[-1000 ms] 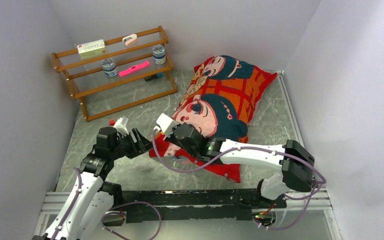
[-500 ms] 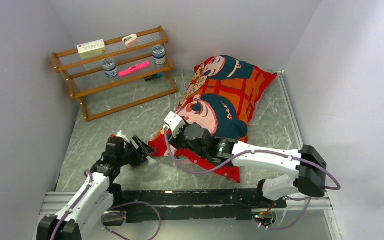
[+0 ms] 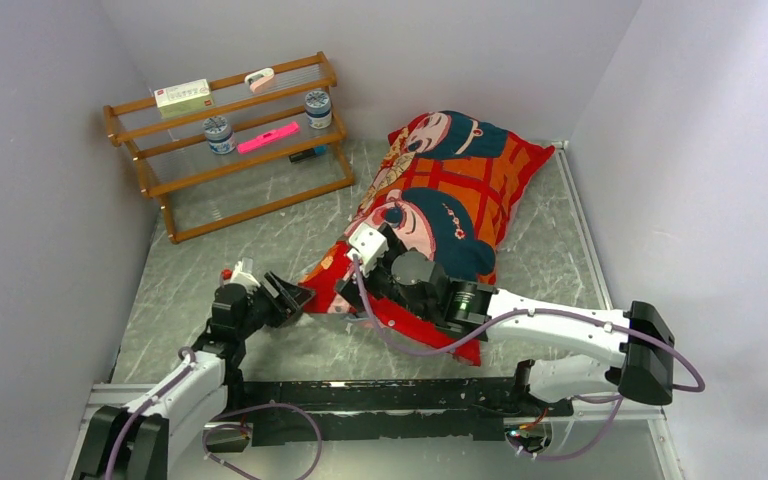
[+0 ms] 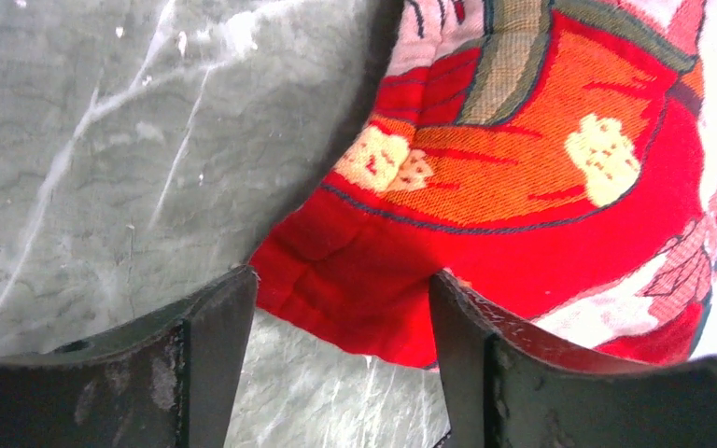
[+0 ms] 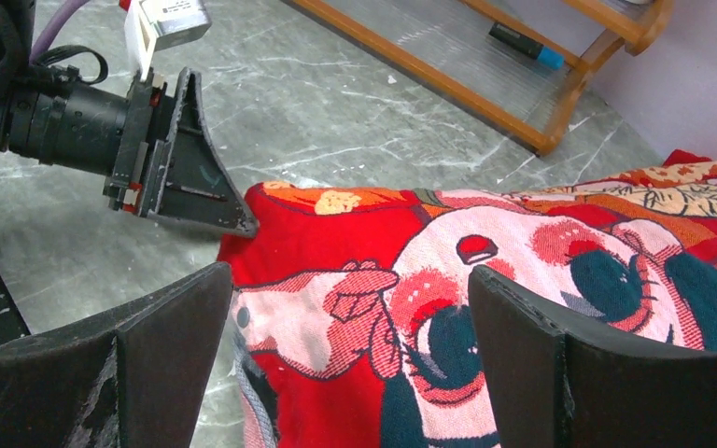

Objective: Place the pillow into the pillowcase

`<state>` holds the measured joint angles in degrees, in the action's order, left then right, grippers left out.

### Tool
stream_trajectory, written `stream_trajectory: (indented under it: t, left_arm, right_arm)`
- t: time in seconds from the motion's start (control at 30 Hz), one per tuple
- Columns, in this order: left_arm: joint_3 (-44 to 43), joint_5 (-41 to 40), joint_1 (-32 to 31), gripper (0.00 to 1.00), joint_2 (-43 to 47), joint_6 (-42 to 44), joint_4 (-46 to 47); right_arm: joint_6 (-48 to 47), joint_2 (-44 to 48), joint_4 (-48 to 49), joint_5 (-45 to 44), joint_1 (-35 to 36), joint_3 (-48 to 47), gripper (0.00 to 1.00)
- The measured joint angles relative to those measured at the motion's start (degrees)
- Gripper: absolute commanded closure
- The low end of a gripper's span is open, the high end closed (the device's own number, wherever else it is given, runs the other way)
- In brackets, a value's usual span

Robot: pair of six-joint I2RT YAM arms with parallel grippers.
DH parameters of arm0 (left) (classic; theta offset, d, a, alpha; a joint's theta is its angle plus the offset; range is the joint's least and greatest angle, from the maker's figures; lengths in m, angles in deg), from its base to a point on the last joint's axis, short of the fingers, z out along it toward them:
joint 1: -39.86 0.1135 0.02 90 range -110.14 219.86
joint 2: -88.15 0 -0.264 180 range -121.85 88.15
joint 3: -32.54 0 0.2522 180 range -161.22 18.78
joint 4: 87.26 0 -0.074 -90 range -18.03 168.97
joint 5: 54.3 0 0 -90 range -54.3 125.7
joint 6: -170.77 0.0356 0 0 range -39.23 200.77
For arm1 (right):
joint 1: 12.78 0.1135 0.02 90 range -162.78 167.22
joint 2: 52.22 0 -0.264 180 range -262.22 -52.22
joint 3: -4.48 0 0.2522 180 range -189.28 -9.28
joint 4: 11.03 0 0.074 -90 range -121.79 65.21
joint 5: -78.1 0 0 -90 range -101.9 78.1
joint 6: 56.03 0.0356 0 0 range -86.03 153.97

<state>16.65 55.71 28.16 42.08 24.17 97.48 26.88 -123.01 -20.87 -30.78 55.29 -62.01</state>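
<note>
The red pillowcase (image 3: 460, 190), printed with teal-haired cartoon faces, lies plump from the table's middle to the back right. No white pillow shows in any view. My left gripper (image 3: 296, 297) is low on the table and open. The case's red near-left corner (image 4: 355, 308) lies between its fingers (image 4: 341, 285) and is not pinched. My right gripper (image 3: 352, 275) hangs open just above the case's near end, and the printed face (image 5: 523, 252) shows between its fingers (image 5: 350, 271). In the right wrist view the left gripper's fingertip (image 5: 241, 224) touches the case's edge.
A wooden rack (image 3: 250, 180) stands at the back left, holding two jars, a pink item and a box. Walls close in on the left, back and right. A metal rail (image 3: 380, 395) runs along the near edge. Grey marbled table (image 3: 230, 340) shows left of the case.
My right gripper has opened wide and risen a little, over the pillowcase's near end. The left arm has dropped lower, its fingers now around the case's near-left corner.
</note>
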Motion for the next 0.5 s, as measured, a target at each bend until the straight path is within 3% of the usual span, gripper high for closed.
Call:
stream_trajectory:
  t: [0.07,0.17,0.3,0.5]
  left_arm:
    - [1.49,0.57,0.0,0.43,-0.48,-0.66,2.08]
    - [1.46,1.49,0.0,0.91,-1.03,-1.44,4.59]
    - [0.26,2.6,0.0,0.95,-0.68,-1.27,5.16]
    - [-9.07,1.7,0.0,0.95,5.55,0.48,-5.9]
  right_arm:
    - [-0.02,0.42,0.13,-0.07,0.0,0.5,0.0]
    - [-0.13,1.11,0.15,-0.07,0.0,0.87,0.0]
    - [0.02,1.92,0.04,-0.13,0.0,0.87,0.0]
    - [1.75,7.13,-1.38,1.01,0.0,1.92,0.0]
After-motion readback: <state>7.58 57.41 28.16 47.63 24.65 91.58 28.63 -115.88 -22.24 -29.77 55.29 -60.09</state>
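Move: The pillowcase's near left corner lies practically between the left hand's open fingers, about 1 cm to the right and 1 cm below. From that hand, the case's other near corner is roughly 31 cm right and 12 cm back; the large printed face is some 12 cm ahead and 18 cm right. The same near left corner lies about 8 cm left, 2 cm ahead and 19 cm below the empty right hand. The left fingers close from wide open and pinch the near left corner of the pillowcase, then lift it about 7 cm, the rise quickening, with a slight forward drift and the fingertips tipping up roughly 10 degrees. The right hand, still wide open and holding nothing, eases up and away to its right by about 3 cm. ##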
